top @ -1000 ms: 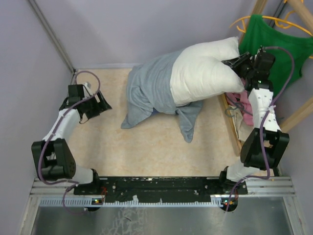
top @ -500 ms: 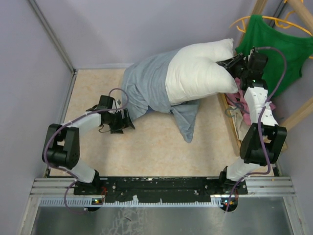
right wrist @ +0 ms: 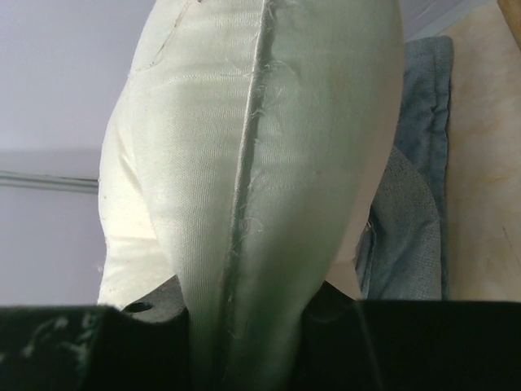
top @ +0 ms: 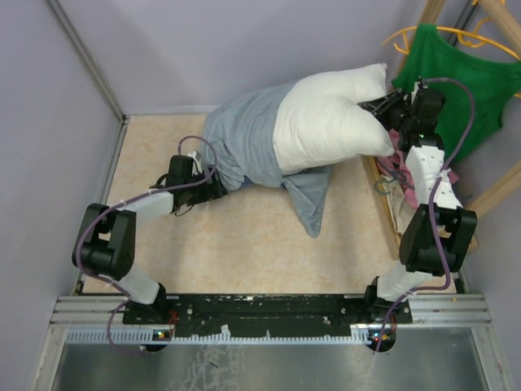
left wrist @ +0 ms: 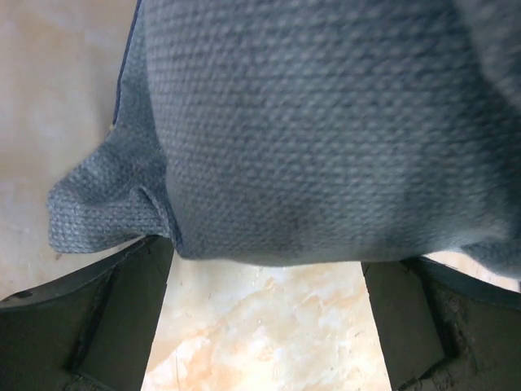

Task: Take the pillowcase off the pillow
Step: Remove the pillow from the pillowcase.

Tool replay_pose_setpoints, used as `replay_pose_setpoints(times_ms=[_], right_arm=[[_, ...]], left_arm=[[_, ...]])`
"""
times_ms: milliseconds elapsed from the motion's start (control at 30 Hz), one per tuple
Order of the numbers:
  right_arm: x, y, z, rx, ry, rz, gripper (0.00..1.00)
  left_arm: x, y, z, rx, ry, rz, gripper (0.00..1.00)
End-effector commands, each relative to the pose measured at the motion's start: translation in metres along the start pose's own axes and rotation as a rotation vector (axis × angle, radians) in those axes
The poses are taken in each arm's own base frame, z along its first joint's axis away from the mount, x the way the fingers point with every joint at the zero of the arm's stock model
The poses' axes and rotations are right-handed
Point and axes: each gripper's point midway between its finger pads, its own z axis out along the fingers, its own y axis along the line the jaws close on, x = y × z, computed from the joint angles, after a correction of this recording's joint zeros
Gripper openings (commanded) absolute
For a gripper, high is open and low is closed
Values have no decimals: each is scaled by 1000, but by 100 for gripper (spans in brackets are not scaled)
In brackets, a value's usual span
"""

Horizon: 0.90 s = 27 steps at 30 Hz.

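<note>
The white pillow (top: pixel 326 122) lies at the back of the table, its left half still inside the grey-blue pillowcase (top: pixel 244 147). My right gripper (top: pixel 383 110) is shut on the pillow's right end; in the right wrist view the seamed pillow (right wrist: pixel 244 163) is squeezed between the jaws of that gripper (right wrist: pixel 244 326), with the pillowcase (right wrist: pixel 415 212) behind it. My left gripper (top: pixel 213 186) sits at the pillowcase's lower-left corner. In the left wrist view this gripper (left wrist: pixel 264 326) is open, bare table between its fingers (left wrist: pixel 114 318), and the pillowcase (left wrist: pixel 309 130) hangs just ahead of the tips.
A green tank top (top: pixel 464 81) hangs on a yellow hanger (top: pixel 423 32) at the back right. A pink garment (top: pixel 407 175) lies by the wooden frame (top: pixel 496 195) at the right edge. Purple walls close in the left and back of the marbled table (top: pixel 244 244).
My left arm has swung in from the left side of the table to the pillowcase's lower-left corner, and its jaws have widened. The pillow and right gripper shifted slightly left.
</note>
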Motion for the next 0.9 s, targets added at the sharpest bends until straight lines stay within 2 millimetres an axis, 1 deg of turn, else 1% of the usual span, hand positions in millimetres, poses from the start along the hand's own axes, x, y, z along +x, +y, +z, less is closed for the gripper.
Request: replay_pose_setpoints(times_ms=[0,33,67,100,167,233,267,300,400,433,533,600,667,733,767,800,867], right_arm=[[-13,39,-4,-157,-43,-89,0],[-12,39,-4,-162,-38,-86,0],[-11,39,-3,-166,-33,-86,0],[-10,38,-3,-167,-31,-86,0],[-9,39,-4,-170,-26,-89,0],[-8,40,-5,-175,-25,-93,0],[-9,41,-6,-177,-28,-95,0],[-9,41,-6,-180,-28,-92,0],[-13,45,-7,-211,-34,-64,0],[-15,48,-7,-224,-37,-56,0],[-23,58,-7,-242,-45,-60,0],[-35,62,-11,-248,-74,-68,0],[-53,64,-18,-269,-114,-50,0],[-68,66,-25,-305,-136,-4,0],[-76,65,-27,-317,-145,10,0],[-82,65,-30,-329,-153,20,0],[-93,68,-36,-346,-171,19,0]], left_arm=[[-41,-13,13,54,-167,8,100],[-42,-15,16,64,-170,10,100],[-46,-16,19,71,-182,13,97],[-47,-17,20,74,-185,11,91],[-51,-18,19,73,-197,5,74],[-55,-15,13,50,-214,-4,48],[-53,-11,10,25,-218,-9,37],[-53,-6,6,-3,-229,-11,29],[-51,13,-11,-108,-240,-17,2],[-49,21,-17,-157,-233,-28,0],[-44,51,-42,-328,-221,-89,0],[-41,76,-64,-451,-234,-167,0],[-38,104,-86,-542,-255,-264,0],[-34,134,-103,-584,-266,-391,0],[-32,153,-113,-593,-269,-471,0],[-28,166,-118,-602,-268,-529,0],[-22,185,-125,-623,-257,-596,0]])
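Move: The pillowcase's closed-end corner hangs about 3 cm ahead of the left hand's open fingers, level with them. From that hand, the pillow's bare white part lies some 10 cm ahead, 22 cm right and 17 cm higher; the pillowcase flap hangs about 22 cm right and 3 cm back. From the right hand, still gripping the pillow's far end, the corner is roughly 10 cm back, 28 cm left and 22 cm below. Forward about 3 cm goes the left hand, its fingers shutting on the pillowcase's closed-end corner; it then pulls that pinched cloth left some 13 cm, rising about 7 cm and easing back, turning roughly 30 degrees counter-clockwise. The right hand keeps its grip on the pillow's end against this pull, but is drawn about 3 cm left towards it, its wrist turning some 15 degrees. ##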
